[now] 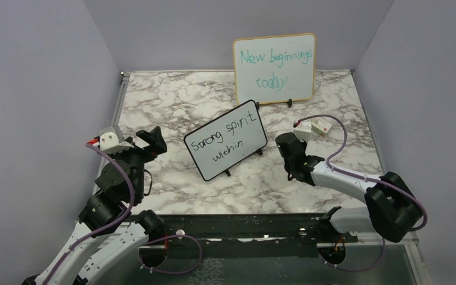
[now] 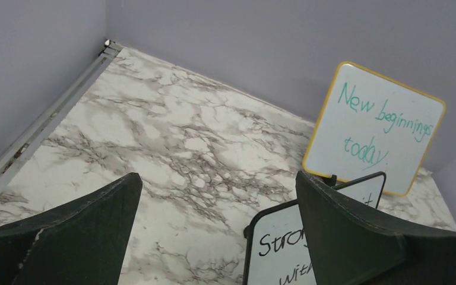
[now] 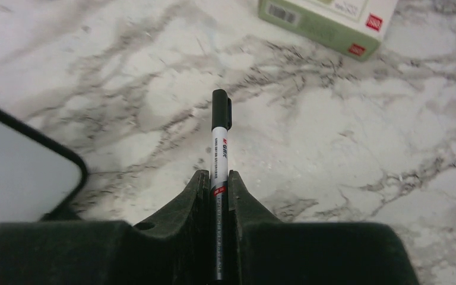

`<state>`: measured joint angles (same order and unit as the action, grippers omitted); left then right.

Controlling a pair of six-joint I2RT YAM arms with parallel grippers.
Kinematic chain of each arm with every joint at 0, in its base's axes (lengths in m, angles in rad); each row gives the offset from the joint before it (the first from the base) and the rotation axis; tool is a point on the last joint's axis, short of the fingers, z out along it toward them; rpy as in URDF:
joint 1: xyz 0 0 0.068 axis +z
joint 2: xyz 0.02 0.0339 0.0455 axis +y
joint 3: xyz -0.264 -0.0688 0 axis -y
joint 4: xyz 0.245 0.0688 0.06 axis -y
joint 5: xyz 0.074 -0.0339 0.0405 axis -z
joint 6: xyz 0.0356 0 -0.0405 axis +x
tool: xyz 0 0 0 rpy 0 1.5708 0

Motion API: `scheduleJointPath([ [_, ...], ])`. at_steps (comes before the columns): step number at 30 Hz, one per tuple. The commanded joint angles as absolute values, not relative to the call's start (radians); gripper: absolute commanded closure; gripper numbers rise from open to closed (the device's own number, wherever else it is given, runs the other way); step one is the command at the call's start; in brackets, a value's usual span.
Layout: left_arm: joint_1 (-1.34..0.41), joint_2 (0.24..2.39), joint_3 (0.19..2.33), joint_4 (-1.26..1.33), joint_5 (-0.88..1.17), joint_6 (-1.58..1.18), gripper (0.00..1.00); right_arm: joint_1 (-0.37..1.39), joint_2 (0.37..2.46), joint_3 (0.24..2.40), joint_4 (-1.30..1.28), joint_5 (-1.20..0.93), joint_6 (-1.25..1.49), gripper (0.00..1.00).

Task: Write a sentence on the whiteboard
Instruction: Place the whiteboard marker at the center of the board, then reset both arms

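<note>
The whiteboard (image 1: 225, 139), black-framed and tilted, stands mid-table on small feet and reads "Strong spirit within" in black. Its left part shows in the left wrist view (image 2: 276, 246), and one rounded corner shows in the right wrist view (image 3: 18, 172). My left gripper (image 1: 145, 142) hovers to the left of the board, its jaws wide apart (image 2: 217, 181) with nothing between them. My right gripper (image 1: 288, 145) sits just right of the board, shut (image 3: 217, 175) on a black-and-white marker (image 3: 220, 136). The marker's black capped end points out over the marble.
A larger yellow-framed board (image 1: 275, 68) with teal writing "New beginnings today" leans at the back wall, also seen from the left wrist (image 2: 374, 127). A small green-and-white box (image 1: 319, 126) lies right of the whiteboard, ahead of the marker (image 3: 326, 21). Lavender walls close in the marble table (image 1: 172, 101).
</note>
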<state>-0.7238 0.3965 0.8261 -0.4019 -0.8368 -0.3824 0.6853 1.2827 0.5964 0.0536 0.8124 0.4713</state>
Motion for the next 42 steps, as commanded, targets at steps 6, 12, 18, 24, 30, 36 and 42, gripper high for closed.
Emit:
scheduleJointPath([
  [6, -0.683, 0.419, 0.79, -0.446, -0.904, -0.299, 0.01, 0.582, 1.396, 0.549, -0.036, 0.696, 0.69, 0.87],
  [12, -0.627, 0.387, 0.768, -0.445, -0.825, -0.307, 0.01, 0.571, 1.425, 0.528, -0.035, 0.684, 0.713, 0.78],
  [18, -0.619, 0.354, 0.771, -0.436, -0.783, -0.323, 0.01, 0.572, 1.317, 0.505, -0.047, 0.694, 0.684, 0.54],
  [24, -0.619, 0.333, 0.794, -0.436, -0.764, -0.314, 0.01, 0.572, 1.094, 0.564, -0.171, 0.745, 0.607, 0.31],
  [30, -0.619, 0.312, 0.851, -0.433, -0.758, -0.276, 0.01, 0.572, 0.817, 0.68, -0.295, 0.805, 0.444, 0.01],
  [36, -0.618, 0.287, 0.888, -0.404, -0.769, -0.23, 0.01, 0.572, 0.621, 0.806, -0.35, 0.828, 0.279, 0.0],
  [42, -0.618, 0.214, 0.816, -0.331, -0.761, -0.192, 0.01, 0.572, 0.522, 0.825, -0.28, 0.813, 0.065, 0.0],
])
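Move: The right hand, still holding the marker, is about 8 cm above the bare tabletop; the marker's landing spot is some 2 cm back and 3 cm right of it. The small box sits about 13 cm ahead and 11 cm right, 7 cm lower. The black-framed whiteboard's middle is about 22 cm left, nearly level fore-aft and in height. From the left hand the spot is roughly 9 cm ahead, 45 cm right and 31 cm down. Down about 8 cm, easing a little right and back, the right hand tips its fingers lower, sets the held marker on the tabletop between whiteboard and box, and opens fully to let go. It then climbs about 30 cm, drawing right and back while the fingers tilt up. The empty left hand dips slightly, then rises, going left and back. ##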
